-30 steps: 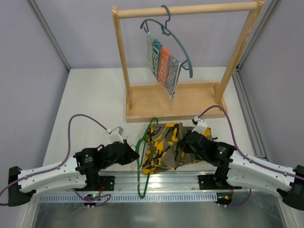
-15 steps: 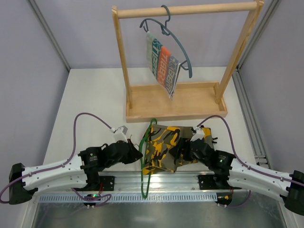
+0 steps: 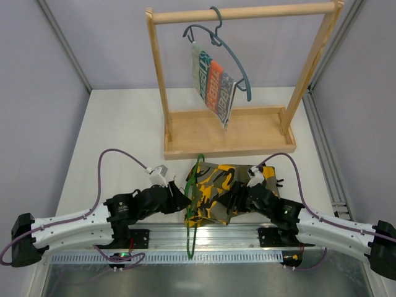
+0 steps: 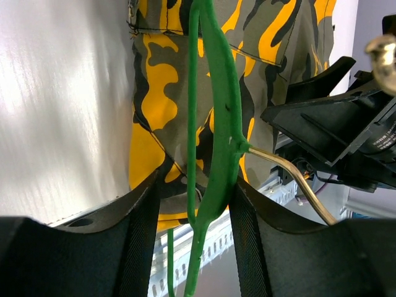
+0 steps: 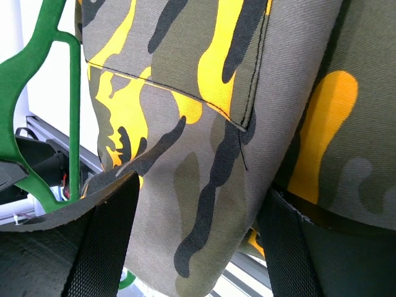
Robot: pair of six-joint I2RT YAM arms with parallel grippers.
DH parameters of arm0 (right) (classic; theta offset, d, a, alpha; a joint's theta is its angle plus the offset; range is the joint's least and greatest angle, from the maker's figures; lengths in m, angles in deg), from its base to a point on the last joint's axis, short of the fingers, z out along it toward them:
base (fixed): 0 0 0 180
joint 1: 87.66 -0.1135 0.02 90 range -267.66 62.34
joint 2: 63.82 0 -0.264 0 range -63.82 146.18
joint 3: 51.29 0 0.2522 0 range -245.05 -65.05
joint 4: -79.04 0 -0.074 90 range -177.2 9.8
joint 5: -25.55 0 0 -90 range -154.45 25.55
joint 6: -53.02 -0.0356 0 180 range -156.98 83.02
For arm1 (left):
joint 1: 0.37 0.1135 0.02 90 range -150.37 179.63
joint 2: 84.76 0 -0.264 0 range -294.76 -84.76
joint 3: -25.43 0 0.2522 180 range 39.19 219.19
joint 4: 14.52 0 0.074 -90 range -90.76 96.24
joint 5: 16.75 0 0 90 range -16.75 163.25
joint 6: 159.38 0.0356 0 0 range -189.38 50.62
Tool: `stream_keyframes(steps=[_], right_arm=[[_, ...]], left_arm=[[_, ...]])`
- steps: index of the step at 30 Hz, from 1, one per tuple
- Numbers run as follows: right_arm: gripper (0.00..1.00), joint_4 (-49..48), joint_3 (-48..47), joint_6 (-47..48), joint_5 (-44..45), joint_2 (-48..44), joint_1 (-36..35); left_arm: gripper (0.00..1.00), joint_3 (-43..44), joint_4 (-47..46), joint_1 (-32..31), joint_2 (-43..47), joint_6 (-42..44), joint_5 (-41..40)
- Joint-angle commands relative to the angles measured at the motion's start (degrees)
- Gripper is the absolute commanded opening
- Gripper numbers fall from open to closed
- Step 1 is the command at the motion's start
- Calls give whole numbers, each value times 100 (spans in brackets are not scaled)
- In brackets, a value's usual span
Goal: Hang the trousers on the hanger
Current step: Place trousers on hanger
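The camouflage trousers lie folded on the table in front of the wooden rack, and they fill the right wrist view. The green hanger lies along their left edge, with its metal hook pointing towards the left arm. My left gripper is open around the hanger's thick green bar. The bar rests against one finger and stands clear of the other. My right gripper is open wide, and a loose fold of the trousers hangs between its fingers.
The wooden rack stands behind the trousers. A blue-grey hanger with a striped cloth hangs from its top bar. A metal rail runs along the near edge of the table. The two arms nearly meet over the trousers.
My left gripper has opened off the hanger. My right gripper opened half a second earlier and has moved left over the trousers. Both arms have closed in, and the cloth is about as wide as before.
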Motion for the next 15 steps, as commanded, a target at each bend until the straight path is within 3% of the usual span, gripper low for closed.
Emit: stream_keyframes(steps=[1, 4, 9, 15], right_arm=[[75, -320, -15, -143, 27, 45, -56], [71, -285, -6, -239, 80, 10, -65], [56, -320, -15, -485, 177, -42, -73], [55, -487, -6, -714, 335, -183, -65]], left_arm=[[47, -53, -505, 5, -14, 121, -153], [48, -36, -708, -127, -85, 218, -267], [46, 69, -822, -241, -76, 332, -732], [46, 140, -813, -241, -102, 332, -882]])
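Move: The green hanger runs between the left hand's open fingers, its middle about 1 cm back and 2 cm right of that hand, roughly level with it. The trousers' fold lies about 13 cm to that hand's right, level fore and aft and 6 cm lower; the wooden rack's near rail is some 18 cm ahead, 16 cm right and 9 cm down. The right hand is astride the same fold, some 1 cm ahead, 1 cm left and 1 cm below it. Rightward by about 1 cm, then up and forward about 1 cm each, the left hand eases along the hanger with its fingers still about half open around it, their tips tilting up some 5 degrees. The right hand stays nearly in place over the trousers' fold, partly closing its wide-open fingers around the cloth without shutting them, and turns only slightly. ##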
